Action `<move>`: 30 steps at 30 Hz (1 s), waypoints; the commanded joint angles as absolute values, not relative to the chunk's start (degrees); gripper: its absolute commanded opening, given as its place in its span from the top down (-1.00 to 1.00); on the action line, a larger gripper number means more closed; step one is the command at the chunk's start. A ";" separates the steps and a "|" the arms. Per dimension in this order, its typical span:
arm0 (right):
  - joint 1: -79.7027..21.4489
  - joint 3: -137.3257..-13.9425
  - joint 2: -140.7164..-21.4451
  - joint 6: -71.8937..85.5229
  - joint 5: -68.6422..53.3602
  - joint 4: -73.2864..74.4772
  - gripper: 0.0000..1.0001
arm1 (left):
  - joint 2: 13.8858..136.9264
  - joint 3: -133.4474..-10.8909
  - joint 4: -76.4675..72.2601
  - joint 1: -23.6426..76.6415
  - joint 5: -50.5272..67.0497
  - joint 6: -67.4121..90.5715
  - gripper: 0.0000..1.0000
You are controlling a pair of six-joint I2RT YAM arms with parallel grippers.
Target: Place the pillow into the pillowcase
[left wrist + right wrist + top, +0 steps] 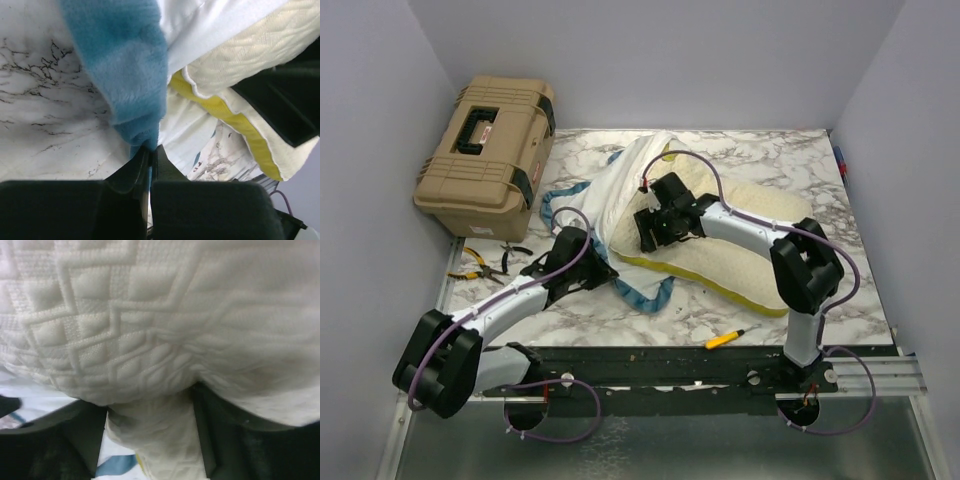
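Observation:
The cream quilted pillow [740, 235] lies on the marble table [790, 160], its mustard band [670, 268] along the near edge. Its left end sits inside the white-lined opening of the pillowcase [620, 185]. My right gripper [665, 225] is closing on a fold of the pillow [155, 435], which fills the right wrist view. My left gripper [595, 270] is shut on the pillowcase's blue trim [135, 75] at the near left of the opening. The pillow's edge [240, 55] and yellow band [235, 120] show beyond it in the left wrist view.
A tan hard case [485, 155] stands at the back left. Pliers [485, 262] lie at the left edge of the table. A yellow-handled tool [728, 338] lies near the front edge. Grey walls close in the sides and back.

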State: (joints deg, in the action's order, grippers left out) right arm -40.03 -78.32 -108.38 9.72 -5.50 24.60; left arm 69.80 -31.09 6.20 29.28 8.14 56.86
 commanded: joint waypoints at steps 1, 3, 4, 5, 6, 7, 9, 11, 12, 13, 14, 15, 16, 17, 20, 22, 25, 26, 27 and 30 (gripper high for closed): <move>-40.16 -82.95 -112.56 12.06 -4.40 22.98 -0.07 | 65.11 -27.78 3.82 28.96 7.08 59.69 1.00; -40.06 -85.57 -113.69 13.52 -6.25 23.41 0.43 | 63.68 -26.78 3.81 28.97 7.61 60.30 1.00; -39.91 -86.74 -113.98 14.60 -7.67 23.24 0.62 | 62.84 -26.31 3.78 28.97 7.78 60.64 1.00; -39.69 -87.64 -114.19 15.77 -9.44 22.83 0.74 | 62.05 -25.87 3.74 28.93 7.89 61.03 1.00; -39.57 -88.63 -114.33 17.12 -10.65 22.44 0.90 | 61.37 -25.51 3.70 28.96 8.03 61.62 1.00; -39.43 -89.45 -114.40 18.58 -11.48 21.89 0.98 | 60.87 -25.27 3.57 28.94 8.31 62.16 1.00; -39.10 -90.97 -114.65 21.09 -12.46 20.87 0.99 | 60.48 -25.03 2.83 29.06 9.55 63.05 1.00; -38.54 -91.95 -114.90 23.83 -13.80 19.49 0.99 | 60.62 -25.27 2.10 29.49 10.75 63.49 1.00; -37.97 -92.28 -115.02 25.71 -14.67 18.72 0.99 | 60.76 -25.68 1.89 29.95 11.18 63.65 1.00; -37.46 -92.27 -115.11 26.99 -15.73 17.43 0.99 | 60.88 -26.12 1.76 30.53 11.45 63.82 1.00; -36.96 -92.33 -115.13 28.43 -16.80 16.04 0.99 | 61.09 -26.73 1.67 31.29 11.77 64.07 1.00; -36.43 -92.55 -115.26 29.72 -17.52 15.06 0.99 | 61.35 -27.48 1.58 32.36 11.96 64.08 1.00; -35.94 -92.99 -115.42 30.99 -18.23 14.27 1.00 | 61.73 -28.37 1.58 33.52 12.12 64.03 1.00; -35.42 -93.60 -115.64 32.09 -18.82 13.84 0.99 | 62.27 -29.29 1.57 34.80 12.35 63.88 1.00; -34.41 -94.77 -115.77 35.10 -20.95 11.75 1.00 | 64.81 -31.78 1.63 38.89 13.41 63.44 1.00; -34.20 -95.35 -115.57 37.02 -21.92 10.46 1.00 | 66.90 -33.36 1.79 42.11 13.59 63.08 1.00; -34.18 -96.20 -115.70 39.02 -21.86 8.97 1.00 | 69.53 -36.28 4.22 47.14 12.30 61.69 1.00; -34.10 -96.16 -115.79 39.51 -21.77 8.36 1.00 | 70.20 -37.37 5.72 48.44 11.17 61.17 1.00; -34.08 -96.26 -116.02 39.89 -21.75 8.05 1.00 | 70.67 -38.44 7.48 49.44 10.37 60.58 1.00; -33.87 -96.52 -116.97 41.19 -21.91 7.26 0.99 | 71.96 -41.63 11.73 51.46 9.38 58.47 1.00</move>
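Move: My right hand, still open, already has a fold of the pillow between its fingers, about 1 cm below its hand point; the pillow's near-left corner is roughly 5 cm back and 6 cm left of this hand, some 3 cm lower. My left hand holds the pillowcase's blue hem, with that corner about 4 cm ahead and 1 cm to its right, level in height. The screwdriver lies about 13 cm back and 24 cm right of the left hand, some 4 cm lower. I shut my right fingers on the pillow fold and carry it forward, left and up, about 5 cm each way, towards the case, rolling that hand's left side up with a slight clockwise turn. My left hand keeps its pinch on the hem, lifts it a little, then sweeps it some 9 cm right, still rising and drawing back, across in front of the pillow's near-left corner. ##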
